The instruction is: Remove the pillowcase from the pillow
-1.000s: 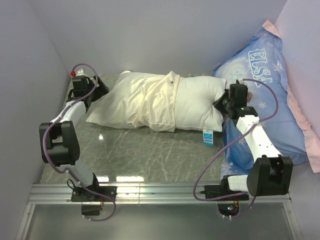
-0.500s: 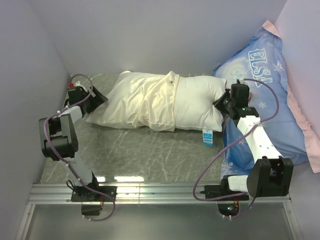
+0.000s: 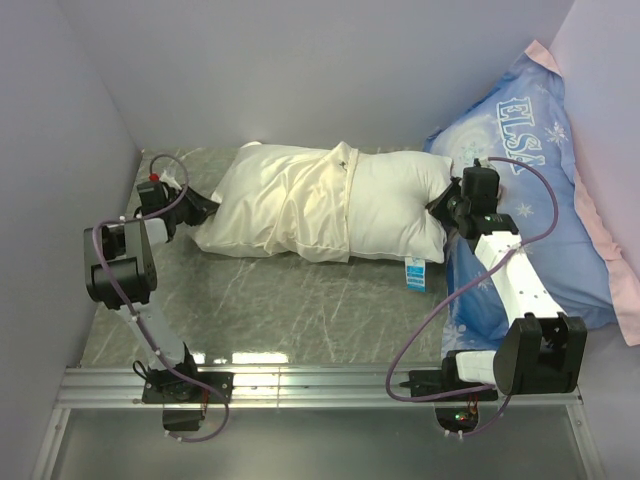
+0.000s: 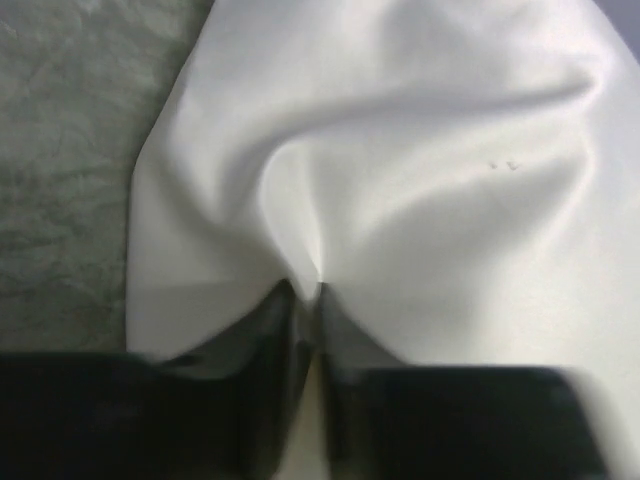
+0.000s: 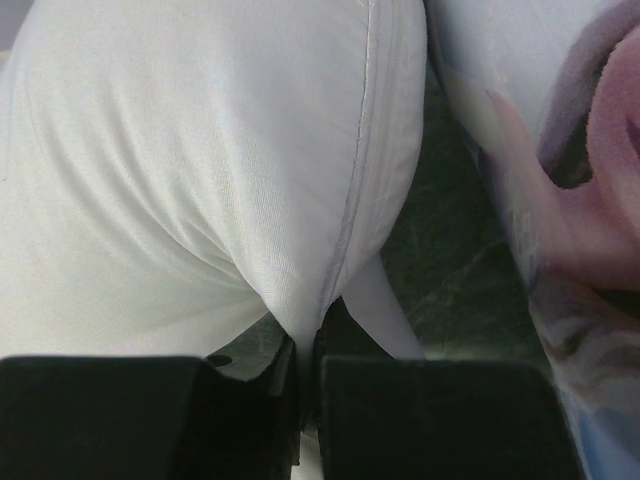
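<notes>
The cream pillowcase [image 3: 280, 205] covers the left half of the white pillow [image 3: 395, 205], which lies across the back of the table. My left gripper [image 3: 205, 210] is at the pillowcase's left end. In the left wrist view its jaws [image 4: 303, 295] are shut on a pinched fold of the cream pillowcase [image 4: 400, 180]. My right gripper [image 3: 440, 210] is at the pillow's bare right end. The right wrist view shows it [image 5: 305, 335] shut on the seamed edge of the pillow [image 5: 200, 150]. A small blue-and-white tag [image 3: 416, 273] hangs at the pillow's near right corner.
A large blue "ELSA" pillow [image 3: 530, 170] leans at the right, close behind my right arm, with pink fabric [image 3: 600, 240] along its far edge. Walls close in the left side and the back. The grey marbled table [image 3: 300, 300] runs to a metal rail [image 3: 320, 385] at the near edge.
My left gripper has moved right from the back left corner to the pillowcase's left end and closed on its fabric. The right arm has not moved.
</notes>
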You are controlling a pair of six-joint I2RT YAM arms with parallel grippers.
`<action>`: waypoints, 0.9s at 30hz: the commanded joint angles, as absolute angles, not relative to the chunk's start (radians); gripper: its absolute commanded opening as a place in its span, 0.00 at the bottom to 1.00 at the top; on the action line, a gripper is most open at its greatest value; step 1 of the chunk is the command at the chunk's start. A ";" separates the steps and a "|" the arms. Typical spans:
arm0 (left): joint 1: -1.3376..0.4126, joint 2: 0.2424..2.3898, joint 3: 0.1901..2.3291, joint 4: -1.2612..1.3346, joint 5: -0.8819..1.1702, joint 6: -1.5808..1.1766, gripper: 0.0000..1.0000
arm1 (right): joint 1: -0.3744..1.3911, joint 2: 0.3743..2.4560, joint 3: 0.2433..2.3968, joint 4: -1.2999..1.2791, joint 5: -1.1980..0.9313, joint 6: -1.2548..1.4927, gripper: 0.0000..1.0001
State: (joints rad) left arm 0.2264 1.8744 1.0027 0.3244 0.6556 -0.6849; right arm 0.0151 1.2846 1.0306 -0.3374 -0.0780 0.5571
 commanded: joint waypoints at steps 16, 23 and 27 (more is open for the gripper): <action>0.250 1.605 1.241 -0.087 -0.056 -0.715 0.00 | -0.072 1.181 1.371 -0.417 -0.018 0.607 0.00; 0.258 1.520 1.204 -0.103 -0.283 -0.686 0.00 | -0.173 1.132 1.391 -0.420 -0.046 0.690 0.00; 0.281 1.479 1.207 -0.098 -0.331 -0.653 0.00 | -0.259 1.131 1.436 -0.439 -0.090 0.716 0.00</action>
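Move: The pillowcase's closed left end lies right at the left fingers, about 1 cm ahead and 1 cm to the right, 1 cm lower; the case's open hem is some 33 cm to the right of that hand and 1 cm ahead. From the right hand, which already holds the white pillow's right end, the hem is roughly 20 cm left, 2 cm ahead and 6 cm lower, and the blue pillow's middle about 20 cm right, 5 cm ahead and 8 cm lower. The pillowcase's closed end is pinched as the half-open left fingers finish shutting on it; the left hand then hauls it about 12 cm left and 11 cm up, away from the pillow, swinging nearly 40 degrees counter-clockwise. The right hand keeps its grip on the pillow's end and lifts it some 12 cm, then draws it about 5 cm right, against the left hand's pull. ##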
